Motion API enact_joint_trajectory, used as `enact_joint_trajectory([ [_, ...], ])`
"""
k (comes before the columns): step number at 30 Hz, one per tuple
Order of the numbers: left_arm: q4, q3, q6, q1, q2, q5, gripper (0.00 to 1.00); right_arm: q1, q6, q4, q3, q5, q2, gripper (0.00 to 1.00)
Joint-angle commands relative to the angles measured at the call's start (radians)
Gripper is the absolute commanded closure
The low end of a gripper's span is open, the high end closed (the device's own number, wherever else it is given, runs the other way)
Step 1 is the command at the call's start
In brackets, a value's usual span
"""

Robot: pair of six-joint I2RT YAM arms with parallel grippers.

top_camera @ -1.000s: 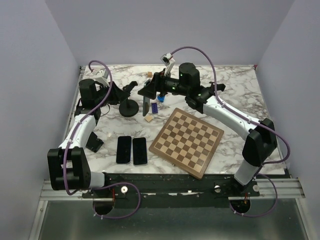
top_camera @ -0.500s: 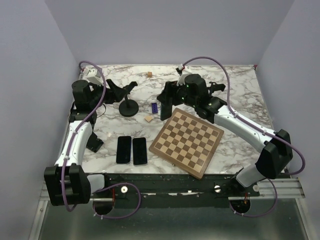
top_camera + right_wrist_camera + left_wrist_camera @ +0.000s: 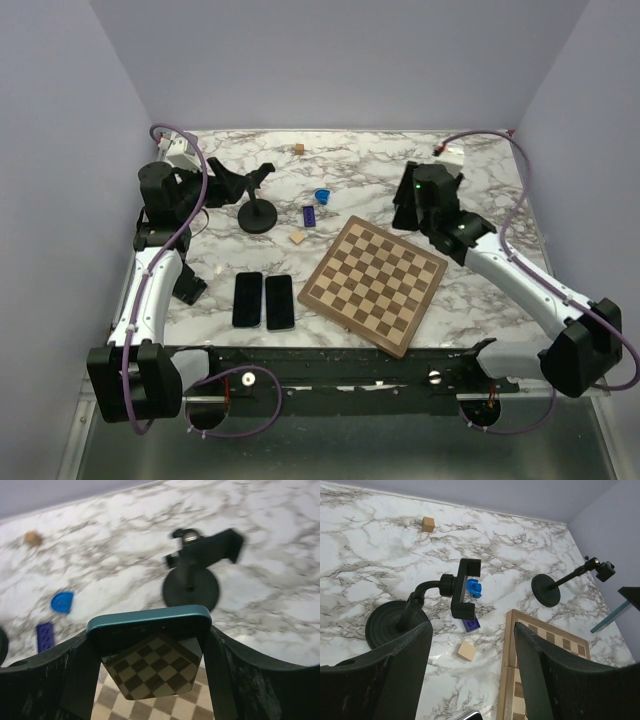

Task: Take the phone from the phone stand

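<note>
The phone stand (image 3: 258, 212) is black, with a round base and an empty clamp (image 3: 465, 595). It stands at the back left of the marble table. My right gripper (image 3: 408, 208) is shut on the teal-edged phone (image 3: 150, 630), which it holds above the far corner of the chessboard. The phone's dark screen reflects the board. The phone's teal edge also shows at the right of the left wrist view (image 3: 612, 615). My left gripper (image 3: 232, 182) is open and empty, just left of the stand's clamp, with both dark fingers (image 3: 375, 680) apart.
A chessboard (image 3: 375, 283) lies centre right. Two dark phones (image 3: 263, 300) lie flat near the front left, with a small black piece (image 3: 188, 286) beside them. A second black stand (image 3: 190, 587) is under my right gripper. A blue cap (image 3: 321, 195), a purple brick (image 3: 310, 214) and wooden cubes (image 3: 297, 238) lie between.
My right gripper has carried the phone from beside the stand to the right, over the chessboard's far corner. My left arm has pulled back slightly and stays open.
</note>
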Motion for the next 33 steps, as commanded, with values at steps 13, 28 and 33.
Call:
enact_joint_trajectory([
  [13,0.024,-0.026,-0.046,0.028,-0.012,0.013,0.27,-0.742,0.468,-0.018,-0.302,-0.183,-0.085,0.99],
  [28,0.031,-0.029,-0.052,0.029,-0.003,0.017,0.28,-0.927,0.686,-0.024,-0.403,-0.270,0.030,0.78],
  [33,0.034,-0.034,-0.055,0.029,-0.003,0.017,0.28,-0.947,0.675,0.014,-0.437,-0.275,0.034,0.49],
])
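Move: The right hand already holds the phone, about 23 cm above the chessboard, whose middle lies roughly 8 cm back and 10 cm left of it. The phone is bound for the open marble some 25 cm to its right and 6 cm back, about 22 cm below. The empty right-hand stand is about 14 cm ahead and 4 cm to the right. From the idle left hand that marble lies roughly 70 cm right, 6 cm back and 26 cm below. Rightward in one fast, nearly level sweep, the right arm carries the gripped phone off the chessboard's side, then sinks about 18 cm towards the bare marble by the table's right edge, easing slightly back and slowing. The wrist meanwhile swings clockwise, rolls left side up and tips the fingers steeply down; the fingers keep their hold on the phone. ##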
